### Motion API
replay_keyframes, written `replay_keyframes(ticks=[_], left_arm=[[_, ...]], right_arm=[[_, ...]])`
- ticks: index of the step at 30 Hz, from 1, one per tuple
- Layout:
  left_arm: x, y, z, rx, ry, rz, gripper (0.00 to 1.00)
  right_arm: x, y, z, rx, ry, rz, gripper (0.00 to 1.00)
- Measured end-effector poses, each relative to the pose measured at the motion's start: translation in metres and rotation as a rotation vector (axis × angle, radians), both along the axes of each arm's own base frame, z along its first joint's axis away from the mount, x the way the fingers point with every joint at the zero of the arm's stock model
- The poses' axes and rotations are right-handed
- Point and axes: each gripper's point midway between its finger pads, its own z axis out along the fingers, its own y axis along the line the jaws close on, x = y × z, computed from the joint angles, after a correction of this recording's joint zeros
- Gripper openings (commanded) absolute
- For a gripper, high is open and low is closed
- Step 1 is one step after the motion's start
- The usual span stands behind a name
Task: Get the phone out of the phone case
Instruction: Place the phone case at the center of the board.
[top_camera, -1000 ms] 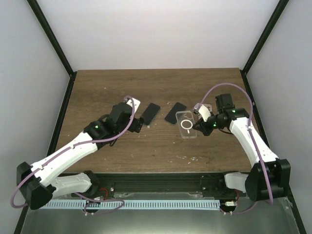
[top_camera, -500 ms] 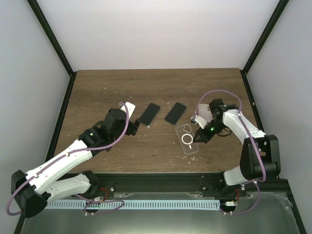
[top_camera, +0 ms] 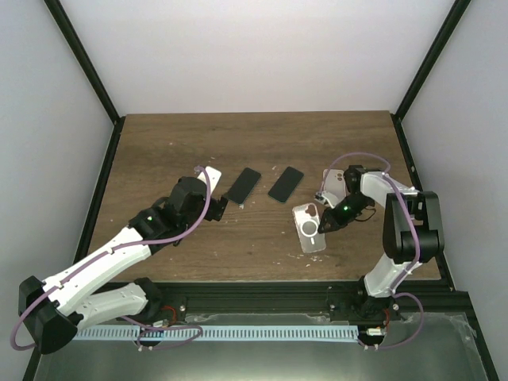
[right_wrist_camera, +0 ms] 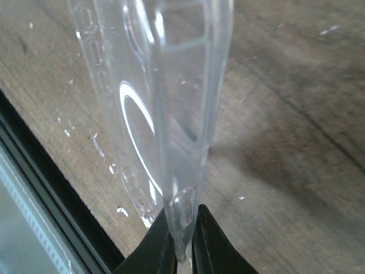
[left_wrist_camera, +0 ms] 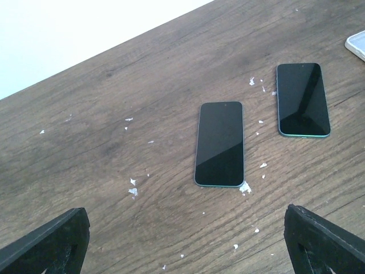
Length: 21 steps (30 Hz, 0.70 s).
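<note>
Two dark-screened phones lie bare and face up on the wooden table, one [top_camera: 242,185] [left_wrist_camera: 219,144] to the left of the other [top_camera: 286,183] [left_wrist_camera: 303,99]. The clear phone case [top_camera: 309,229] [right_wrist_camera: 165,103], with a white ring on its back, has no phone in it. My right gripper [top_camera: 329,220] [right_wrist_camera: 182,242] is shut on the case's edge and holds it tilted above the table's near right part. My left gripper [top_camera: 214,203] [left_wrist_camera: 185,251] stands open just short of the left phone, with nothing between its fingers.
A second pale, clear case-like object [top_camera: 332,182] [left_wrist_camera: 357,44] lies behind the right gripper. White flecks are scattered over the table [top_camera: 159,151]. The black front rail [top_camera: 262,294] runs close below the held case.
The right gripper has carried the clear case nearer to the front edge and turned it. The left arm drew back a little from the left phone.
</note>
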Motion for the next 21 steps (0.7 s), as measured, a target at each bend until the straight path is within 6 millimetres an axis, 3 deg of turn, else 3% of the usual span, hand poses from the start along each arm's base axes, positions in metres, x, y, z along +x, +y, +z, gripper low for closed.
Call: replay_keyframes(ticks=[2, 8, 14, 18, 21], left_arm=[[0.0, 0.0, 0.0, 0.0, 0.002, -0.001, 0.94], [0.0, -0.001, -0.001, -0.001, 0.005, -0.006, 0.94], [0.0, -0.001, -0.001, 0.0, 0.006, -0.006, 0.94], [0.0, -0.001, -0.001, 0.003, 0.004, -0.004, 0.94], [0.001, 0.002, -0.001, 0.009, -0.003, 0.014, 0.97]], right_arm=[[0.006, -0.002, -0.003, -0.003, 0.0, -0.028, 0.17], [0.036, 0.0, -0.008, -0.003, -0.035, -0.079, 0.27], [0.053, -0.008, -0.001, -0.011, -0.079, -0.126, 0.3], [0.068, -0.013, 0.029, -0.003, -0.19, -0.145, 0.32], [0.083, -0.012, 0.071, 0.018, -0.338, -0.148, 0.35]])
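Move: The right fingers still pinch the clear phone case by its right long edge; its middle lies about 4 cm to their left and about 1 cm lower, just over the table. The pale case sits roughly 14 cm ahead and 5 cm to the right, and the bare right-hand phone some 15 cm ahead and 12 cm left, both a couple of centimetres lower. For the waiting left hand, the clear case is about 29 cm to its right, 4 cm back and 19 cm below. Forward and slightly down first, about 5 cm low over the table, the right hand opens its fingers from nearly shut to about a third and lets go of the clear case's edge. Still going forward, towards the pale case, it then climbs some 7 cm off the table, fingertips swinging outward by roughly 20 degrees. ##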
